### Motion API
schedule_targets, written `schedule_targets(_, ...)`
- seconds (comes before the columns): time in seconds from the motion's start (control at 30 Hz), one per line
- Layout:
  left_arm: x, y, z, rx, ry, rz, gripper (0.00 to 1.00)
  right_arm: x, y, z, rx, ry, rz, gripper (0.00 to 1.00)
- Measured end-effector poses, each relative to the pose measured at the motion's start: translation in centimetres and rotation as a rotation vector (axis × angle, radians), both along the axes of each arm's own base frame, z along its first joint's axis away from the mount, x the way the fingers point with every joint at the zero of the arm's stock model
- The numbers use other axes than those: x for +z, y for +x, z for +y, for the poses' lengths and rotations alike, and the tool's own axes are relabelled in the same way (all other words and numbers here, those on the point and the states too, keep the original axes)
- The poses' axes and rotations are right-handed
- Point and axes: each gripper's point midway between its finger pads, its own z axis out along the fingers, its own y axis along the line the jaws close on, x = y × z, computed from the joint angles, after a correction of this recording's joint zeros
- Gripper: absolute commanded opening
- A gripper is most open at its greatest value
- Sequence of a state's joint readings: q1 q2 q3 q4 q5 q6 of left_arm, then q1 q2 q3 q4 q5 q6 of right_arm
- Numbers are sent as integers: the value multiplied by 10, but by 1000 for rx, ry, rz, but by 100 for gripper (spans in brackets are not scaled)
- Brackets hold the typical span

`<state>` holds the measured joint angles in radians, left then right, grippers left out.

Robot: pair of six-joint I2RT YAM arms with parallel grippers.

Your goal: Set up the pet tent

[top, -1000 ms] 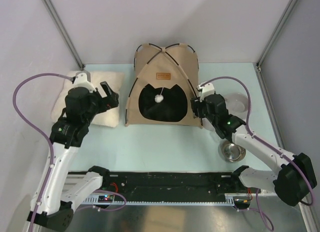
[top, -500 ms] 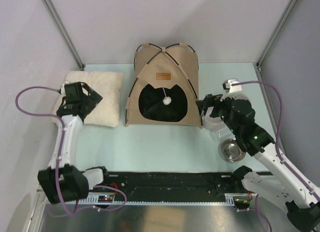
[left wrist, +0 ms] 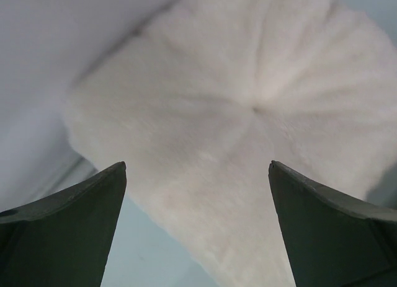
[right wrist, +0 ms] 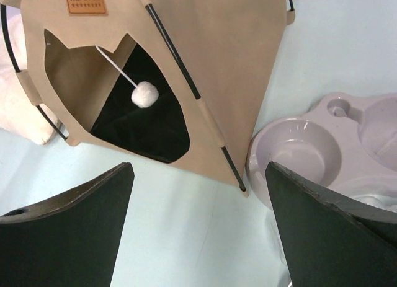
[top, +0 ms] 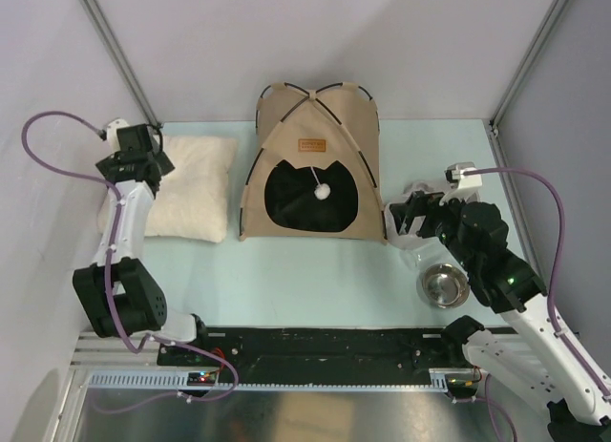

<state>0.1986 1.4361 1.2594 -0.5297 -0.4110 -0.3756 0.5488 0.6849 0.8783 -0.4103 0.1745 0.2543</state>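
The tan pet tent [top: 315, 165] stands upright at the back middle of the table, its dark poles crossing at the top. It has a brown label and a white pompom [top: 322, 188] hanging in the cat-shaped opening. It also shows in the right wrist view [right wrist: 205, 70] with the pompom [right wrist: 144, 94]. My right gripper [top: 409, 216] is open and empty, just right of the tent's front right corner. My left gripper [top: 143, 156] is open and empty above the far left part of the fluffy cream cushion [top: 186, 186], which fills the left wrist view [left wrist: 248, 113].
A pale plastic double feeding tray [top: 449, 196] lies right of the tent and shows in the right wrist view [right wrist: 310, 150]. A steel bowl [top: 445, 286] sits in front of it. Enclosure walls and metal posts bound the back and sides.
My left arm has swung left and down, from above the cushion's right side to above its left part. My right gripper has drawn away from the tent's right edge upward and slightly to the right.
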Motion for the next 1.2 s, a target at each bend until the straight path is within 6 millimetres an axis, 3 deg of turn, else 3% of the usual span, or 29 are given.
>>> schedule_targets(0.07,12,1,18,28,80,8,100,-3,0,-1,0,-7,12,92)
schedule_targets(0.13,8,-1,34,69,108,29,100,-8,1,0,6,-16,30,92)
schedule_targets(0.3,-39,-21,69,197,21,95,100,-19,4,8,36,-30,71,92)
schedule_targets(0.4,-77,-33,73,261,-87,118,100,-24,4,13,60,-28,92,92)
schedule_targets(0.53,-118,-29,60,295,-215,119,100,-23,3,19,82,-14,102,92)
schedule_targets(0.67,-132,-21,56,333,-275,89,100,-10,2,20,89,8,84,92)
schedule_targets(0.73,-133,-17,56,342,-288,73,84,-4,2,20,89,15,72,92)
schedule_targets(0.8,-137,-13,56,351,-301,66,55,1,0,19,88,19,64,91)
schedule_targets(0.83,-139,-11,56,354,-308,64,34,3,-1,18,87,20,61,91)
schedule_targets(0.9,-142,-5,57,358,-320,58,10,6,-2,17,86,23,56,91)
schedule_targets(1.0,-143,-1,56,339,-327,56,1,10,-3,16,82,26,50,91)
schedule_targets(1.2,-127,3,50,302,-328,25,0,16,-4,15,80,42,45,90)
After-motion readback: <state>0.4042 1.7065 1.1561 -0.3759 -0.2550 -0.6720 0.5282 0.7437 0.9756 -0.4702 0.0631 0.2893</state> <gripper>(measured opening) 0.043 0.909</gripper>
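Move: The cushion lies beneath the empty, open left hand, its middle roughly 7 cm ahead, 3 cm to the right and 15 cm lower; its near-left edge lies closer to the hand. The tent's middle is about 38 cm to the left hand's right, some 8 cm ahead and 3 cm lower. From the right hand, the cushion is around 60 cm left, 18 cm ahead and 25 cm lower. Swinging left about 7 cm and then dropping some 14 cm onto the cushion's near-left edge, the left hand eases slightly back and forward again on the way, turning about 20 degrees counter-clockwise and lowering its left side as much. The open fingers shut there, pinching the fluffy edge, and the hand starts up by 1 to 2 cm. The empty right hand dips a little, then rises about 4 cm, fingers staying open. ##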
